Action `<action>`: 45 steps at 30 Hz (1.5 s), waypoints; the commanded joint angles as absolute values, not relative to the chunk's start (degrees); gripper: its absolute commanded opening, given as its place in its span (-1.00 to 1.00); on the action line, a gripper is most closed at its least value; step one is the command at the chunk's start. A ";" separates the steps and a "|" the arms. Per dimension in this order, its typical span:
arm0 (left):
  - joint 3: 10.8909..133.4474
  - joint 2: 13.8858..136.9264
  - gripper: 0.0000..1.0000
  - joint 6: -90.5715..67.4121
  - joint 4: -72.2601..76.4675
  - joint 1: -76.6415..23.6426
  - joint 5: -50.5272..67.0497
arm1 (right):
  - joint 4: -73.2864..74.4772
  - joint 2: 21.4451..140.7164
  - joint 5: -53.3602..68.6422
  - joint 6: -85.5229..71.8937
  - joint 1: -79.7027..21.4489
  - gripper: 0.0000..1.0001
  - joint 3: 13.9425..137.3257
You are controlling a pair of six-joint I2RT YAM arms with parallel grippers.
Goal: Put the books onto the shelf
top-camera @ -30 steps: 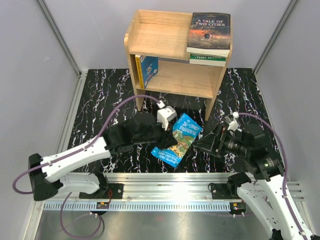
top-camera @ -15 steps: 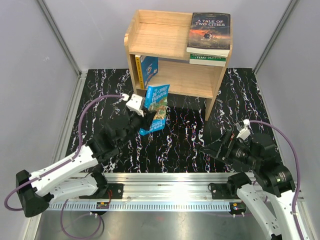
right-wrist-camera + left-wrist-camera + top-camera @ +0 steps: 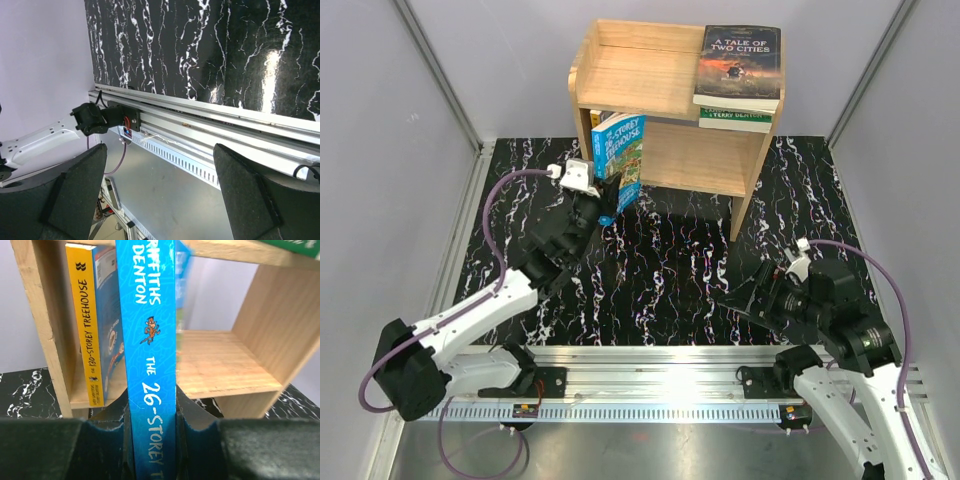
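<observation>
My left gripper (image 3: pixel 152 440) is shut on the spine of a blue "26-Storey Treehouse" book (image 3: pixel 150 340). It holds the book (image 3: pixel 620 160) upright in front of the left end of the shelf's (image 3: pixel 640 75) lower tier. A second blue book with a yellow spine (image 3: pixel 90 340) stands inside that tier against the left wall. On the shelf's top right, the dark "A Tale of Two Cities" (image 3: pixel 740 60) lies on a green book (image 3: pixel 735 117). My right gripper (image 3: pixel 159 150) is open with nothing between its fingers. It hangs low at the right (image 3: pixel 740 295), far from the shelf.
A black marbled mat (image 3: pixel 700 250) covers the table in front of the shelf. An aluminium rail (image 3: pixel 650 360) runs along the near edge. Grey walls close in both sides and the back. The shelf's wooden side post (image 3: pixel 42 325) stands just left of the held book.
My left gripper has lifted the blue book off the middle of the mat, turned it upright and carried it to the shelf's lower opening. The right arm drew back slightly.
</observation>
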State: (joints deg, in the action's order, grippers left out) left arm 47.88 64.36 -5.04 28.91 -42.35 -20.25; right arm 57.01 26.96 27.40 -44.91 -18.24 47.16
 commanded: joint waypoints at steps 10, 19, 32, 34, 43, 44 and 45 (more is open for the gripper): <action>51.50 72.95 -1.00 -6.15 52.46 -38.58 -18.46 | 56.08 34.97 25.14 -40.25 -18.54 0.87 48.69; 54.49 77.77 -1.00 -1.50 60.11 -38.50 -18.98 | 54.40 38.15 26.28 -40.43 -18.54 0.85 47.12; 54.84 85.86 -1.00 1.32 73.20 -35.42 -17.93 | 56.07 34.72 25.40 -43.42 -18.46 0.83 42.98; 55.28 86.74 -1.00 1.06 75.14 -34.46 -17.14 | 56.42 34.19 25.14 -43.77 -18.46 0.83 42.72; 56.08 92.80 -1.00 0.70 83.84 -31.47 -13.98 | 53.18 35.68 25.49 -45.88 -18.46 0.82 40.43; 55.81 93.33 -1.00 0.79 85.94 -31.29 -13.89 | 52.48 35.94 25.66 -45.97 -18.46 0.82 40.26; 55.64 93.77 -1.00 0.53 86.48 -31.12 -13.97 | 52.12 36.03 25.66 -45.97 -18.46 0.82 40.08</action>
State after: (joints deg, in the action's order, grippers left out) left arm 52.01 93.12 0.19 65.14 -32.45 -14.96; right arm 55.18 35.20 25.98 -45.01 -18.24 40.69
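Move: The left hand holds The 26-Storey Treehouse by its spine. The free place in the shelf's lower compartment lies about 18 cm ahead, 1 cm right and 4 cm above it. The 130-Storey book is some 19 cm ahead, 3 cm left and 4 cm up; A Tale of Two Cities, on the top board, about 20 cm ahead, 23 cm right and 15 cm up. From the right hand the free place lies roughly 38 cm ahead, 28 cm left and 17 cm up. Keeping its pinch on the 26-Storey book's spine, the left hand slides the book forward into the lower compartment, just right of the 130-Storey book, about 11 cm in all. It sinks some 3 cm early on, slows, then pushes on forward, fingertips tilting up about 10 degrees, the book bearing on the shelf. The right hand, open and empty, sinks about 6 cm. ##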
